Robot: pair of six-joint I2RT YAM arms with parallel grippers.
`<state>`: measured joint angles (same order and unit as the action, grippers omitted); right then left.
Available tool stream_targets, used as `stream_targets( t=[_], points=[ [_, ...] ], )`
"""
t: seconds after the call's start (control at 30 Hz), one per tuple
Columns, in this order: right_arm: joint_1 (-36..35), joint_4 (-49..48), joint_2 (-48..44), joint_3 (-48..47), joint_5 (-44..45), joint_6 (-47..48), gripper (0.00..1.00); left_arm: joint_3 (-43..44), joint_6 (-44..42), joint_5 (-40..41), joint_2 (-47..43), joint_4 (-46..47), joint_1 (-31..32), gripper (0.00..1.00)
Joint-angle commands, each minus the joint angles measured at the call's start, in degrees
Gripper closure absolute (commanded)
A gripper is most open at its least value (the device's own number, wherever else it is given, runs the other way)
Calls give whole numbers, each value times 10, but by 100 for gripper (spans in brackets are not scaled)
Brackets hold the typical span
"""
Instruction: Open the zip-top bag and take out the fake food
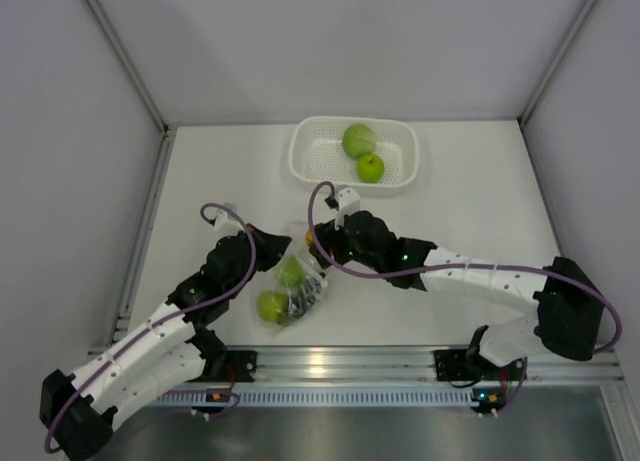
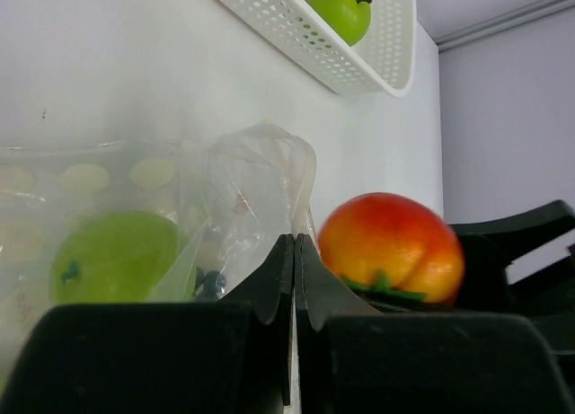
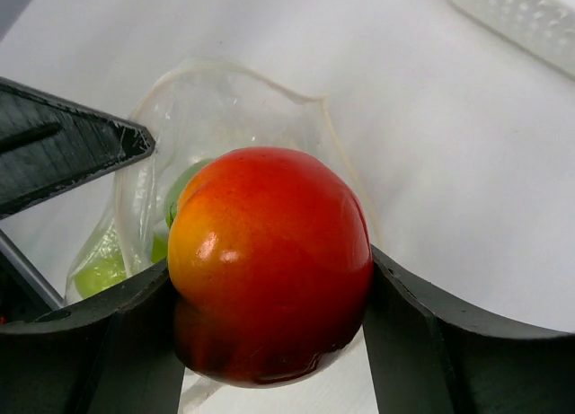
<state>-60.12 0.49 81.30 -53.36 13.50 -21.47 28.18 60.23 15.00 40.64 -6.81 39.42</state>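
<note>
The zip-top bag (image 1: 297, 287) lies between the arms, mouth open toward the right arm. Inside it are green fruits (image 1: 271, 305) and a dark grape bunch (image 1: 305, 297). My left gripper (image 1: 283, 249) is shut on the bag's upper edge; in the left wrist view a thin film of bag (image 2: 260, 176) runs between the closed left gripper (image 2: 295, 252). My right gripper (image 3: 269, 288) is shut on the red-yellow tomato (image 3: 269, 261), held just outside the bag's mouth (image 3: 225, 109). That tomato (image 2: 391, 248) also shows in the left wrist view, beside a green apple (image 2: 112, 257) still in the bag.
A white perforated basket (image 1: 300, 151) stands at the back of the table with a cabbage and a green apple (image 1: 360, 141) in it; its rim (image 2: 359, 59) shows in the left wrist view. Grey walls close the sides and back.
</note>
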Motion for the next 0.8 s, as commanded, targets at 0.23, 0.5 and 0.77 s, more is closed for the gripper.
stream_targets(
  t=[0.23, 0.5, 0.77],
  points=[
    [200, 48, -103, -41, -48, 18, 57, 9, -5, 17, -10, 2, -2, 100],
    [357, 161, 112, -267, -44, 63, 56, 16, 3, -1, -14, 5, -2, 100],
    [419, 302, 389, -589, -38, 119, 55, 22, -5, -10, -18, 4, -2, 100]
  ],
)
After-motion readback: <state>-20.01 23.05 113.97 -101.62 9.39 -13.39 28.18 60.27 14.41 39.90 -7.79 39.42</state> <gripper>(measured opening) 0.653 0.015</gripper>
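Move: Ahead and to the right of the right hand, which already holds the red tomato clear of the bag, the white basket's middle lies about 30 cm out, 10 cm to the right and 11 cm lower. In the basket, from that hand, the cabbage is some 34 cm ahead and 11 cm right, the green apple about 26 cm ahead and 14 cm right. The zip-top bag lies 4 cm back and 5 cm left. From the left hand the basket is roughly 30 cm ahead, 15 cm right. Lifting some 7 cm away from the bag, the right arm sweeps the gripped tomato about 30 cm forward and 18 cm right to the basket's right half, turning about 30 degrees clockwise and sinking some 5 cm over the last stretch. The fingers keep their hold, still open only as wide as the tomato. The left hand stays put, shut on the bag's edge. ##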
